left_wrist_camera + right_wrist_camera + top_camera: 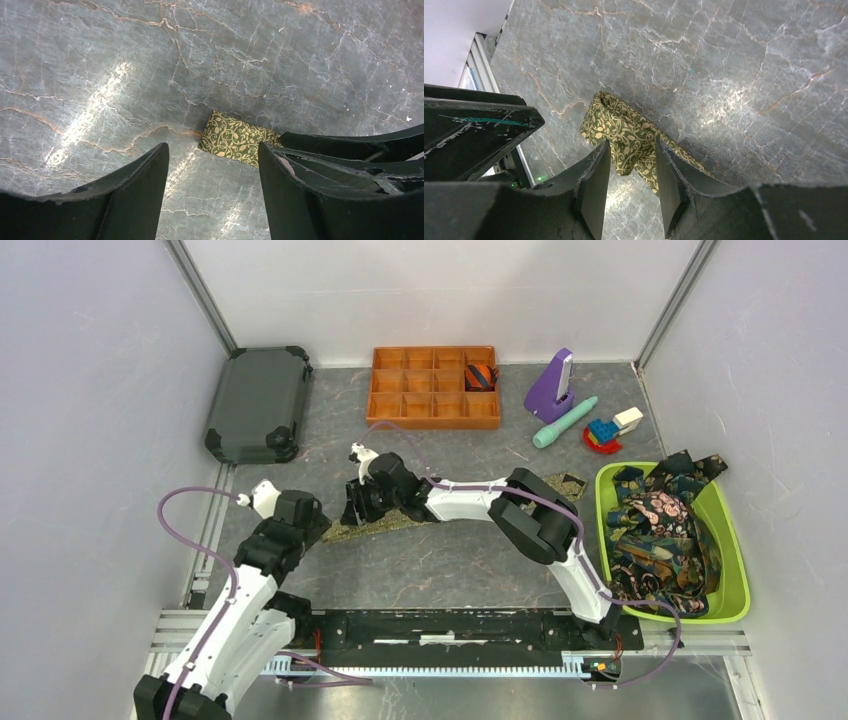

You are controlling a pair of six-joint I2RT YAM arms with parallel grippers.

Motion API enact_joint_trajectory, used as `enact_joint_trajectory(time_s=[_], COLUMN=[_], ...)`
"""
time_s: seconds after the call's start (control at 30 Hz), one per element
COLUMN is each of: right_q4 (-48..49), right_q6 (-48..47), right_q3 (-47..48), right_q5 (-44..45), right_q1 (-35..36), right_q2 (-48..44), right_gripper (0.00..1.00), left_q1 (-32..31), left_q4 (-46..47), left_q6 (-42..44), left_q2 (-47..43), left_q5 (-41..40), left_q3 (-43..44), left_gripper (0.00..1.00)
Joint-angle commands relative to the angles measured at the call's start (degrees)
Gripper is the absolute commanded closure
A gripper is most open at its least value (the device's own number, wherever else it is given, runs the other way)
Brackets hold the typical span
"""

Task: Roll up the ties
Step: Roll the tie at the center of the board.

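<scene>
An olive-green tie with a gold vine pattern lies stretched across the middle of the table. Its left end is bunched into a loose fold. My right gripper stands open over that fold, with the fabric hanging loose between its fingers. My left gripper is open just to the left, nothing between its fingers, and the tie's end lies flat just beyond its fingertips. More dark patterned ties are heaped in a green bin. One striped tie sits rolled in the orange organizer.
A dark hard case lies at the back left. A purple stand, a teal stick and toy blocks sit at the back right. Walls close in on both sides.
</scene>
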Motion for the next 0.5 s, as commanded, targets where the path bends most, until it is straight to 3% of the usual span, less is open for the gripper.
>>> enact_joint_trajectory(time_s=[0.0,0.2,0.47], right_q4=[-0.7,-0.2,2.5], right_q6=[0.4,0.3,0.4], right_q3=[2.5,1.9,-2.3], right_q5=[1.4,1.6,1.7], right_q1=[0.8,0.9,0.9], right_q2=[0.7,1.0,-0.5], right_gripper=[0.57,0.63,0.84], left_q1=[0.9,0.9,0.9], left_q4=[2.5,3.1,8.0], left_q6=[0.4,-0.8,-3.2], left_q2=[-0.4,-1.9,-3.7], left_q5=[2.7,3.0,4.9], left_q3=[-1.2,-3.2,-7.8], left_gripper=[0.29,0.3,0.33])
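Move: Between and just under the right fingertips lies the tie's folded-over flap, some 2 cm below and 1 cm back. The tie's left end is about 5 cm to the left of that hand. From the left hand, the same end lies roughly 3 cm ahead, 3 cm right and 5 cm below, with the right fingertips about 9 cm right and 3 cm ahead. From the right hand, the orange tray is some 28 cm ahead and 16 cm right. Sinking just over 1 cm onto the folded flap and easing slightly back, the right hand then stays low while its fingers, about half open, close and pinch the cloth between their tips. Meanwhile the left hand lowers about 2.5 cm towards the tie's left end, drifting a little back and to the right, its fingers staying wide open and not yet on the cloth. ##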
